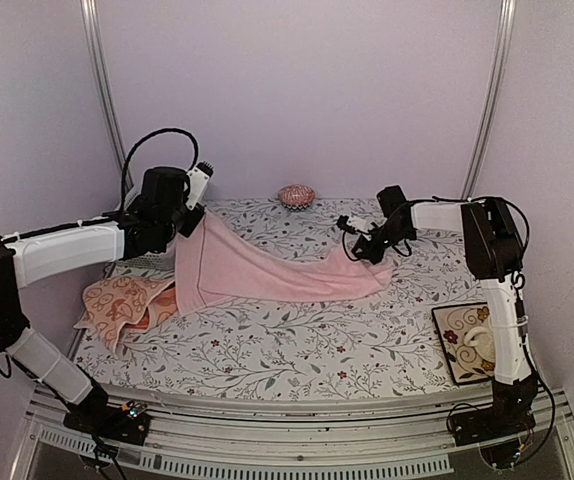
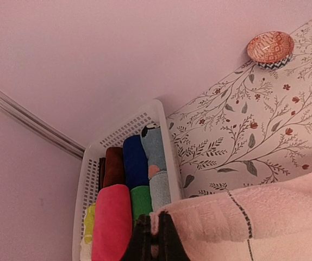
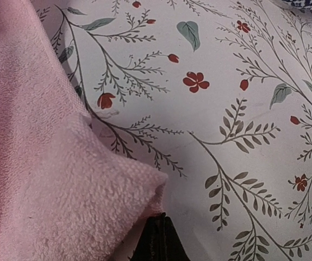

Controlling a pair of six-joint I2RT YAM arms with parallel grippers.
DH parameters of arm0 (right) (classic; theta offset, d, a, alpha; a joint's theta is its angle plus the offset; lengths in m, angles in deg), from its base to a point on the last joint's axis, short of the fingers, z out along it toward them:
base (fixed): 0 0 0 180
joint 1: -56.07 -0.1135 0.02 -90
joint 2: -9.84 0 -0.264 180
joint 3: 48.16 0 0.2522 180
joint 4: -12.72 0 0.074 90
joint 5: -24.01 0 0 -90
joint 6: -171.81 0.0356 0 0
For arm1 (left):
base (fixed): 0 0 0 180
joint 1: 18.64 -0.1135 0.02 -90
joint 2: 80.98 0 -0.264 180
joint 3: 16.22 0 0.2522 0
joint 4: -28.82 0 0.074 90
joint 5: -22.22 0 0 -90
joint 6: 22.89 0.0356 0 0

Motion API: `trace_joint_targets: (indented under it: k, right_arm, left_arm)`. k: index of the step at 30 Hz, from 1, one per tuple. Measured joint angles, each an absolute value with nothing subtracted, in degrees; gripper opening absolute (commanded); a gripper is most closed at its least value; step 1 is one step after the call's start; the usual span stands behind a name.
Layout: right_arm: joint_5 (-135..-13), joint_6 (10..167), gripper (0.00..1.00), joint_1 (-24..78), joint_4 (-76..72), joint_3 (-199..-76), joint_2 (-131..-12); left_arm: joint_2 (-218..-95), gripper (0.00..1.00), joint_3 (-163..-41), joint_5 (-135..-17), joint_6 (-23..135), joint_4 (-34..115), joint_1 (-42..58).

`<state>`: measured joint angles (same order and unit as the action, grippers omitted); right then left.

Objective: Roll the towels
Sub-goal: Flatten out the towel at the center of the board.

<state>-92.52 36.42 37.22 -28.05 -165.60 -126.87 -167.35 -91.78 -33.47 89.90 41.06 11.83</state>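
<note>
The light pink towel (image 1: pixel 267 270) hangs stretched between both grippers, its lower edge resting on the floral tablecloth. My left gripper (image 1: pixel 189 222) is raised at the back left and shut on one corner; in the left wrist view the pink towel (image 2: pixel 254 217) is pinched between the dark fingers of the left gripper (image 2: pixel 155 239). My right gripper (image 1: pixel 361 250) sits low at the right and is shut on the opposite corner, where the pink towel (image 3: pixel 47 163) bunches at the tips of the right gripper (image 3: pixel 158 231). The peach-orange patterned towel (image 1: pixel 122 300) lies crumpled at the table's left edge.
A white perforated basket (image 2: pixel 164 136) with several rolled coloured cloths stands below the left gripper at the back left. A small red patterned bowl (image 1: pixel 296 195) sits at the back centre, the same bowl (image 2: pixel 270 48) showing in the left wrist view. A patterned square plate (image 1: pixel 467 340) lies front right.
</note>
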Motion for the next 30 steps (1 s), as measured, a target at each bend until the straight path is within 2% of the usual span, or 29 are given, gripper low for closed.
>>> trace_joint_targets:
  k: [5,14,15,18,20,24,30]
  right_arm:
    - [-91.34,38.56,0.01,37.59,-27.41,-162.61,-124.05]
    - [-93.26,41.16,0.02,38.49,-24.77,-153.87,-108.16]
    - [-93.65,41.47,0.04,38.49,-24.44,-153.52,-107.09]
    - [-94.35,44.12,0.27,38.44,-23.48,-153.45,-105.64]
    - [-94.57,47.07,0.35,38.40,-24.64,-155.61,-107.46]
    - [-94.77,53.14,0.41,37.50,-29.34,-171.42,-118.76]
    - [-94.16,58.93,0.47,35.32,-33.82,-176.84,-125.77]
  left_arm:
    - [-167.35,0.00,-91.89,-33.56,89.50,41.11,11.83]
    - [-167.00,0.00,-93.55,-33.74,89.37,41.15,11.83]
    - [-166.91,0.00,-93.55,-33.87,89.37,41.19,11.83]
    - [-165.80,0.00,-92.94,-34.92,89.42,41.15,11.83]
    - [-163.87,0.00,-91.46,-36.05,89.59,41.11,11.83]
    - [-161.38,0.00,-90.10,-37.52,89.81,40.71,11.94]
    - [-161.36,0.00,-90.10,-37.84,90.86,40.25,12.40]
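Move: The far edge of the pink towel's free end is right at my closed right fingertips, perhaps 1 cm to their left, almost on the table. Its right corner lies about 6 cm right and 4 cm back, and the bowl some 22 cm ahead and 13 cm left. From my left hand, which holds the other end high, that edge is about 37 cm right, 7 cm ahead and 24 cm down. I lift my right hand clear of the towel, about 13 cm nearly straight up with fingers shut, then swing it roughly 5 cm forward and a little left, opening the fingers about halfway. I sink back some 6 cm over the same edge, drifting left. My left hand keeps its pinch and eases up about 3 cm and slightly back. ##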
